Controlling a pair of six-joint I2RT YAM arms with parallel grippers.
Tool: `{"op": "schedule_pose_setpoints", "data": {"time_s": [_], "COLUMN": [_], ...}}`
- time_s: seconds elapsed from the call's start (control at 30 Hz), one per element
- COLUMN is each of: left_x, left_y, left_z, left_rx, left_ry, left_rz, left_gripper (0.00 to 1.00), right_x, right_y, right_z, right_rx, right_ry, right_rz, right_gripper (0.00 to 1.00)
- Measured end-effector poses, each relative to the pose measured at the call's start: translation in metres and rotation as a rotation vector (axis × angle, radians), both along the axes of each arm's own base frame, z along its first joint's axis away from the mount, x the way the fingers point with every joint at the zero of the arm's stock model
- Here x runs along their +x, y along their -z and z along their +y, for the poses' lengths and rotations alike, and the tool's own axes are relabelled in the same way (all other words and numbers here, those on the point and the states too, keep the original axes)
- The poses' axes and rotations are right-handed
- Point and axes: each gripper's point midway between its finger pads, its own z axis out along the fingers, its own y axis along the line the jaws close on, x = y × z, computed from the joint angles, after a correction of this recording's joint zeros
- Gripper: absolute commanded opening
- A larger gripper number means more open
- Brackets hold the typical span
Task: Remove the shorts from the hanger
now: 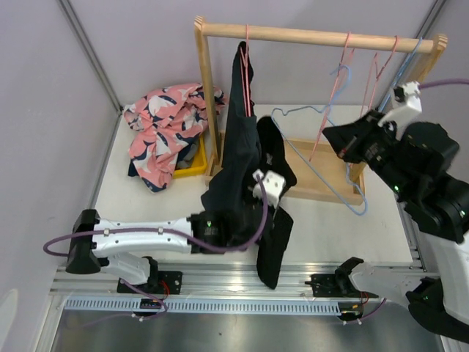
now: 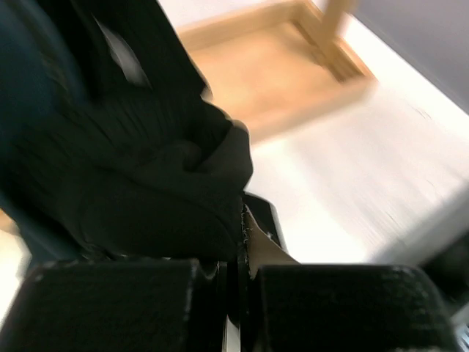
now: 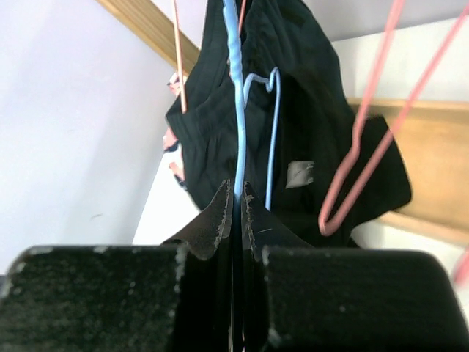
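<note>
Black shorts (image 1: 242,161) hang from a pink hanger (image 1: 247,51) at the left of the wooden rack's rod (image 1: 315,34) and drape down past the table's front edge. My left gripper (image 1: 249,209) is shut on their fabric; in the left wrist view the cloth (image 2: 146,191) bunches against the closed gripper (image 2: 245,231). My right gripper (image 1: 334,139) is shut on the wire of a blue hanger (image 1: 322,150), which shows in the right wrist view (image 3: 236,110) running up from the closed gripper (image 3: 237,198). Pink patterned shorts (image 1: 165,128) lie heaped at the back left.
A yellow bin (image 1: 192,167) sits under the pink heap. The rack's wooden base (image 1: 322,180) lies on the table, and it also shows in the left wrist view (image 2: 278,66). Two bare pink hangers (image 1: 341,81) hang from the rod. Purple walls close in the back and left.
</note>
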Motion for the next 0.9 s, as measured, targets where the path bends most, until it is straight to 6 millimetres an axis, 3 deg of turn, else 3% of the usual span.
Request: {"op": "schedule_pose_setpoints", "data": {"time_s": [0.1, 0.17, 0.23, 0.3, 0.37, 0.43, 0.57, 0.63, 0.73, 0.9], "left_x": [0.054, 0.079, 0.092, 0.088, 0.075, 0.053, -0.012, -0.045, -0.091, -0.128], "left_y": [-0.034, -0.058, -0.072, -0.069, -0.054, -0.021, 0.037, 0.051, 0.056, 0.043], "left_z": [0.010, 0.015, 0.019, 0.019, 0.015, 0.014, 0.006, 0.007, 0.013, 0.032], "left_rx": [-0.037, -0.078, -0.111, -0.122, -0.114, -0.057, 0.050, 0.086, 0.096, 0.082], "left_ry": [-0.097, -0.145, -0.169, -0.150, -0.116, -0.075, 0.036, 0.084, 0.144, 0.167], "left_rz": [-0.012, -0.024, -0.032, -0.022, 0.001, 0.036, 0.108, 0.130, 0.147, 0.150], "left_gripper": [0.00, 0.00, 0.00, 0.00, 0.00, 0.00, 0.00, 0.00, 0.00, 0.00], "right_x": [-0.024, -0.035, -0.043, -0.042, -0.034, -0.020, 0.014, 0.032, 0.058, 0.094], "right_y": [0.003, 0.004, -0.002, -0.011, -0.024, -0.035, -0.050, -0.052, -0.044, -0.032], "right_z": [-0.016, -0.024, -0.032, -0.034, -0.031, -0.025, -0.005, 0.004, 0.017, 0.019], "right_rx": [0.035, 0.044, 0.051, 0.051, 0.045, 0.029, -0.012, -0.036, -0.081, -0.121], "right_ry": [0.005, 0.009, 0.020, 0.028, 0.036, 0.046, 0.057, 0.062, 0.069, 0.110], "right_rz": [0.005, 0.008, -0.004, -0.016, -0.034, -0.045, -0.065, -0.072, -0.055, -0.043], "right_gripper": [0.00, 0.00, 0.00, 0.00, 0.00, 0.00, 0.00, 0.00, 0.00, 0.00]}}
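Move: The right hand has the freed blue hanger. The rail lies about 17 cm ahead, 2 cm left and 8 cm above; the dark grey shorts still hang about 10 cm ahead, 20 cm left and 14 cm below. The left hand holds the black shorts: the yellow box is about 27 cm ahead, 31 cm left and 22 cm below, with the pink shorts heaped on it; the dark grey shorts are about 17 cm ahead, 11 cm left and 8 cm above. Still pinching the black shorts, the left hand flicks them forward and up about 9 cm, then whips back towards the base and down, ending some 13 cm behind its start as its wrist swings clockwise. The right hand keeps the blue hanger shut in its fingers, eases back about 4 cm, then rises and drives forward some 13 cm to carry the hook up to the rail beside the pink hangers. ##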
